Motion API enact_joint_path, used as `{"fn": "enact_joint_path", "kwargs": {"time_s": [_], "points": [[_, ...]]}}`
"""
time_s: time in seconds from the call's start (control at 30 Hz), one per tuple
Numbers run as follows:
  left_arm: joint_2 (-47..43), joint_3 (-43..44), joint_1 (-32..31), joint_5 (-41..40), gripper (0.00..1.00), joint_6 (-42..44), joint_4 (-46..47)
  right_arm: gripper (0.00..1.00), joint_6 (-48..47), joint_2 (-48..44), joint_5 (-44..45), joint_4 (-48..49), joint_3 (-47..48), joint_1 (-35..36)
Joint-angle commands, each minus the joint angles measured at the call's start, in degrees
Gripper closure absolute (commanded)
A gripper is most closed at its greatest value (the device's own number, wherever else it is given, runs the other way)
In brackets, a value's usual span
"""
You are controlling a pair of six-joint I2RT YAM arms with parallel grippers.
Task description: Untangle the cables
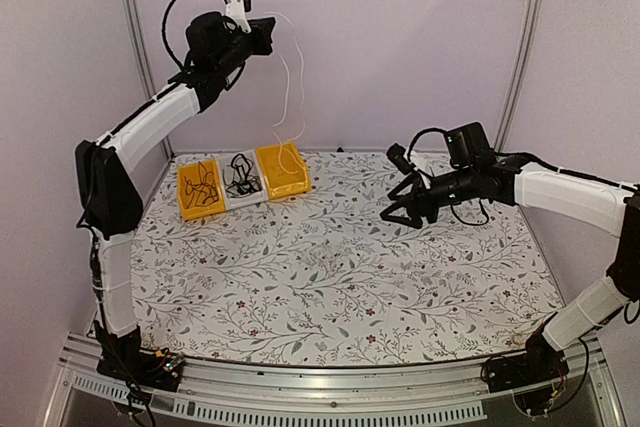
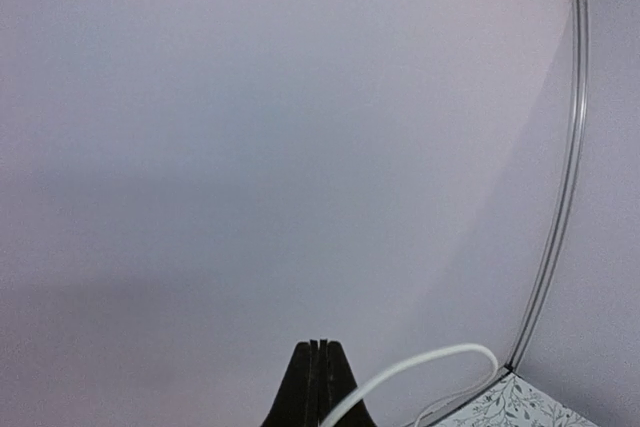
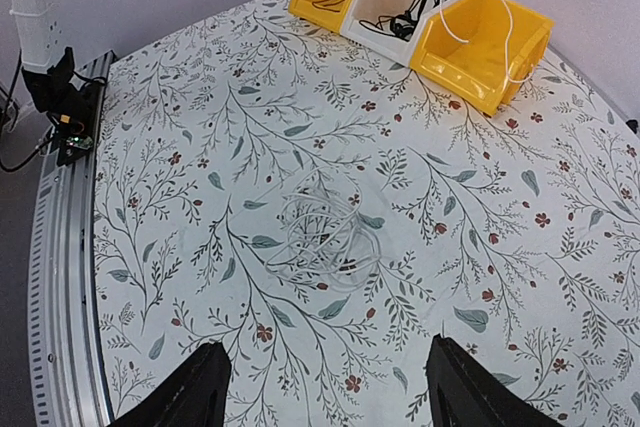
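My left gripper (image 1: 268, 33) is raised high near the back wall and shut on a white cable (image 1: 297, 77). That cable hangs in two strands down into the right yellow bin (image 1: 283, 175). In the left wrist view the fingers (image 2: 318, 387) are pressed together and the white cable (image 2: 430, 360) loops out beside them. A second white cable (image 3: 322, 237) lies coiled in a tangle on the floral tabletop. My right gripper (image 3: 328, 345) hovers open just short of it, holding nothing; in the top view it (image 1: 398, 213) is right of centre. Black cables (image 1: 204, 183) fill the left yellow bin.
Three bins stand in a row at the back left: a yellow bin (image 1: 190, 209), a white bin (image 1: 246, 199) with black cables (image 1: 240, 175), and the right yellow bin (image 3: 480, 42). A metal rail (image 1: 330, 375) runs along the near edge.
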Motion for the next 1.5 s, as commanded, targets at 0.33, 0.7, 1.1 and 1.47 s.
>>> {"fn": "enact_joint_path", "kwargs": {"time_s": [0.33,0.7,1.1,1.47], "points": [[4.9,-1.7,5.5,3.1,1.00,-5.5,4.7,0.29,0.0,-1.6,1.3,-0.2,-1.8,-0.3],[9.9,-2.3,5.5,4.7,1.00,-7.2,5.9,0.29,-0.3,-1.4,1.8,0.0,-2.8,-0.4],[4.8,-17.7,4.4,-8.4,1.00,-5.7,-1.5,0.29,-0.4,-2.3,1.7,0.1,-4.8,-0.8],[7.2,-16.7,3.9,-13.2,1.00,-8.4,-8.5,0.29,-0.2,-0.9,0.8,0.1,-4.6,-0.9]]}}
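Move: The right yellow bin, where the left hand's white cable is being taken, lies about 46 cm below that hand, some 8 cm ahead and 1 cm left. The white bin with the black cables sits roughly 11 cm left and 6 cm ahead of the hand; the left yellow bin is about 21 cm left and only 2 cm ahead, both at the same depth. From the right hand, the right yellow bin is around 34 cm ahead, 26 cm left and 18 cm lower. Down towards the right yellow bin goes the left hand, about 29 cm in all: first easing forward and left with little drop, then sinking fast and slowing at the end, some 6 cm farther out and left. The shut fingers keep the white cable while the wrist tips down about 35 degrees and turns a little counter-clockwise. The right hand, open and empty, sinks about 3 cm. ##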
